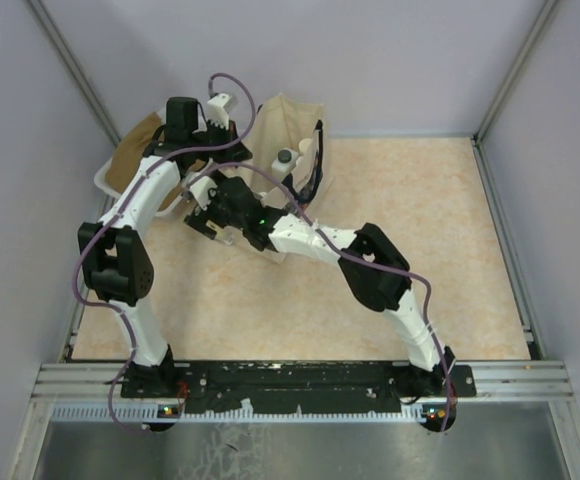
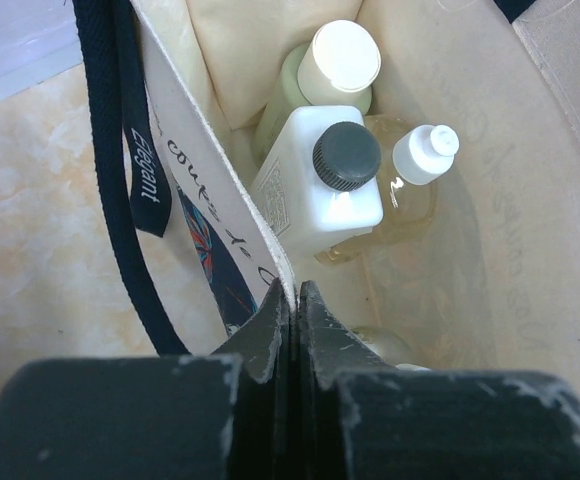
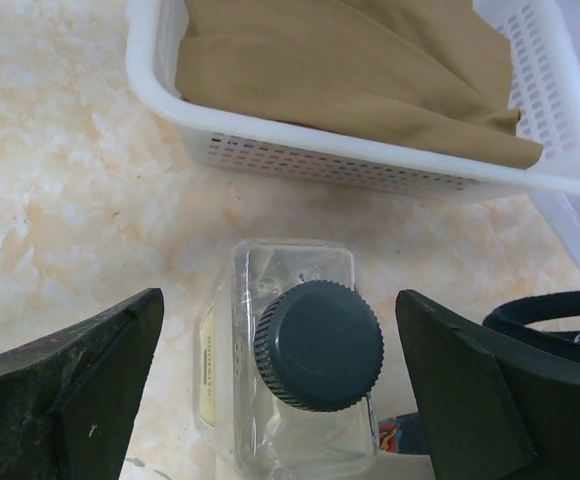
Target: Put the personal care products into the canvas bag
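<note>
The canvas bag [image 2: 220,190] stands upright, and my left gripper [image 2: 288,292] is shut on its near rim. Inside it I see the olive-green bottle with a cream cap [image 2: 338,58], the square whitish bottle with a black cap [image 2: 320,180] and the amber bottle with a white cap [image 2: 425,155]. A pale rounded bottle [image 2: 375,342] is partly hidden behind my fingers. The clear bottle with a black cap [image 3: 315,345] stands on the table just outside the bag. My right gripper [image 3: 278,305] is open above it, a finger on each side, not touching.
A white plastic tub [image 3: 370,165] holding brown cloth [image 3: 350,70] stands just beyond the clear bottle. The bag's black handle [image 3: 550,320] lies close to my right finger. Grey enclosure walls [image 1: 20,150] ring the table.
</note>
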`<action>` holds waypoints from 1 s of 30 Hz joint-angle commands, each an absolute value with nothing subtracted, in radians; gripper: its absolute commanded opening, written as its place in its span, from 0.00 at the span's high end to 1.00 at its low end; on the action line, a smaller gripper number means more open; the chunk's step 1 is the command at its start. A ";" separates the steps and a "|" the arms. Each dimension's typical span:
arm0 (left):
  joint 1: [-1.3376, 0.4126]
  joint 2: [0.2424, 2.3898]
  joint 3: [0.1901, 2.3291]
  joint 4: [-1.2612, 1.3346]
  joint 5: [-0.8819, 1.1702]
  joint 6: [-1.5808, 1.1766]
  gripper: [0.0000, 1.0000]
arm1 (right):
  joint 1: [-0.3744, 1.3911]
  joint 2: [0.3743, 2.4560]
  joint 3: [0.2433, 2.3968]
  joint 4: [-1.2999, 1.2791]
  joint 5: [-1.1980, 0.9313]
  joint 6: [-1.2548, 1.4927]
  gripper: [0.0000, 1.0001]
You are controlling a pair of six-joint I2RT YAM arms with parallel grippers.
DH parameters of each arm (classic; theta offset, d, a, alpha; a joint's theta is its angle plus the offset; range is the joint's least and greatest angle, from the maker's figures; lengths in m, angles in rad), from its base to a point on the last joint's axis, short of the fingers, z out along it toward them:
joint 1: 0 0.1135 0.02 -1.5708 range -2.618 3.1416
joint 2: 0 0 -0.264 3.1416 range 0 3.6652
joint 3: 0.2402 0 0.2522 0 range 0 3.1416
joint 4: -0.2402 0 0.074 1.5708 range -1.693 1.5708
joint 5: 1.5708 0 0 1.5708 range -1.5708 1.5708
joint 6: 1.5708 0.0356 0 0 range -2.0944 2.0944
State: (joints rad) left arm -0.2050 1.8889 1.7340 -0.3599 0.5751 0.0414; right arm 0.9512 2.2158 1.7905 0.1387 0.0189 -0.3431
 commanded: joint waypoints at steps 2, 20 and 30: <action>-0.190 1.873 1.734 -0.302 0.590 0.053 1.00 | 0.893 2.265 1.841 0.098 0.042 -0.308 0.04; -0.187 1.869 1.716 -0.298 0.589 0.049 1.00 | 0.943 2.004 1.546 0.079 0.074 -0.218 1.00; -0.185 1.877 1.708 -0.294 0.588 0.044 1.00 | 1.054 1.566 1.237 -0.054 -0.005 0.017 1.00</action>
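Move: The clear bottle with the dark cap stands between the right hand's open fingers, about 1 cm ahead of the point midway between them, with its middle some 6 cm lower. From that same hand the canvas bag's middle is roughly 13 cm ahead and 15 cm to the right, about 5 cm lower, while the white basket lies some 20 cm ahead, 18 cm to the left and 10 cm down. From the left hand at the bag's rim, the bottle is about 7 cm back, 7 cm to the left and 13 cm below. The right hand sinks about 2 cm around the top of the clear bottle, easing a centimetre forward as its fingers close from wide open to about half and grip the bottle by its upper part. Keeping that hold, it then pulls the bottle quickly back some 13 cm and right about 8 cm at nearly the same height, away from the basket, the fingers tipping down by some 15 degrees, while the left hand stays put, still pinching the bag's rim. ##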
